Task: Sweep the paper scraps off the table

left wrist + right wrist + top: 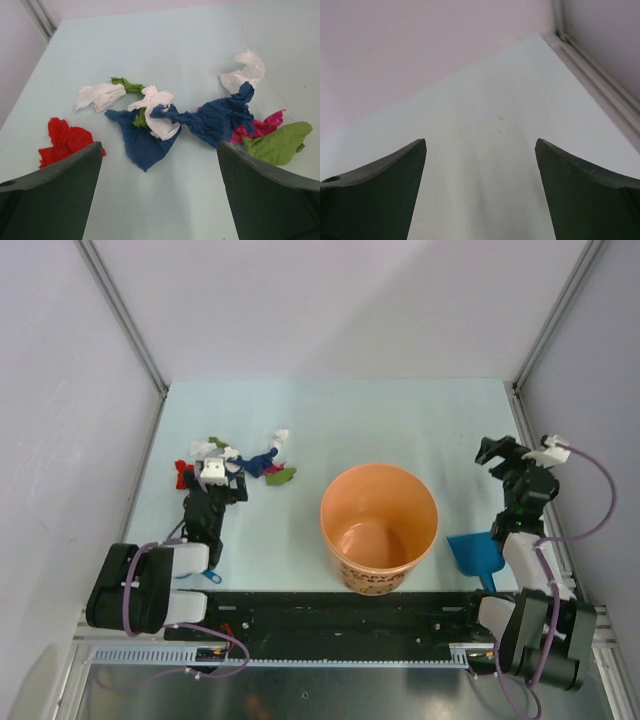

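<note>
The paper scraps [245,460] lie in a loose cluster on the left of the pale green table [400,420]. The left wrist view shows a red one [65,140], white ones [100,95], dark blue ones [142,142], a magenta one [260,127] and green ones [280,142]. My left gripper [215,478] hovers at the near side of the cluster. It stands open [159,150] with bare table between its fingers and the scraps just ahead. My right gripper [497,452] is at the far right, open [480,142] over bare table [495,125], holding nothing.
An orange bucket [380,530] stands upright at the middle near the front edge. A blue dustpan [475,555] lies right of it beside the right arm. A small blue handle [210,577] pokes out by the left arm's base. Grey walls and metal rails [590,75] enclose the table.
</note>
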Tool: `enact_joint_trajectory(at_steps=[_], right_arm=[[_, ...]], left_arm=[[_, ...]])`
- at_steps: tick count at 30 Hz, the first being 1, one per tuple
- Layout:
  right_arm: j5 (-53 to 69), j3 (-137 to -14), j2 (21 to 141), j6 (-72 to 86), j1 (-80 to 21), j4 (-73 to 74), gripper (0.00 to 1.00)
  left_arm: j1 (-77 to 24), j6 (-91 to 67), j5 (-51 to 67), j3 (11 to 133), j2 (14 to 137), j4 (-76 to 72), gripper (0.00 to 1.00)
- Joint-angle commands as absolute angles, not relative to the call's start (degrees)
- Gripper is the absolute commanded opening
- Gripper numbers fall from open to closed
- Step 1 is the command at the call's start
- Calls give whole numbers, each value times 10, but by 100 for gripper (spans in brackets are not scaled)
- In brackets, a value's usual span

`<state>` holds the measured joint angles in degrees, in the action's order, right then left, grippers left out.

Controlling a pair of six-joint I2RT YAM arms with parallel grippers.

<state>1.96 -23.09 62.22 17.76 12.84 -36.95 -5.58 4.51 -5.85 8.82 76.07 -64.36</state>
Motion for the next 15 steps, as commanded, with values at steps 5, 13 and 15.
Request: enact_joint_trajectory(at_steps=[5,13,15], right_arm=[[248,-429,554,238,102,-78,93],[276,-679,570,3,-89,330,91],[215,-701,570,-22,-150,415,90]], left_arm=[[-54,62,-39,325,716,-312,100],[-54,118,166,551,685,64,100],[-54,141,191,590,672,140,100]])
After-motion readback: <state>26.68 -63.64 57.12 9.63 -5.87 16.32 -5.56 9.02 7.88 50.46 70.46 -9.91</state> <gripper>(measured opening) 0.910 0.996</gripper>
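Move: The paper scraps' blue middle lies about 9 cm ahead of the left hand, 5 cm to its right and 10 cm below; the red scrap is some 6 cm ahead and 7 cm left, and the brush about 13 cm back and 4 cm left, both equally low. The orange bin's middle lies roughly 30 cm left of the right hand, 14 cm back and 8 cm lower; the dustpan is about 13 cm back, 8 cm left and 18 cm below that hand. Over the scraps, the empty left hand climbs about 14 cm while reaching some 6 cm forward, then drifts right as it turns clockwise. Towards the bin, but well above its rim, the right hand first rises, then sweeps left and slightly back, about 18 cm across, turning roughly 45 degrees counter-clockwise. Both grippers stay open and touch nothing. ##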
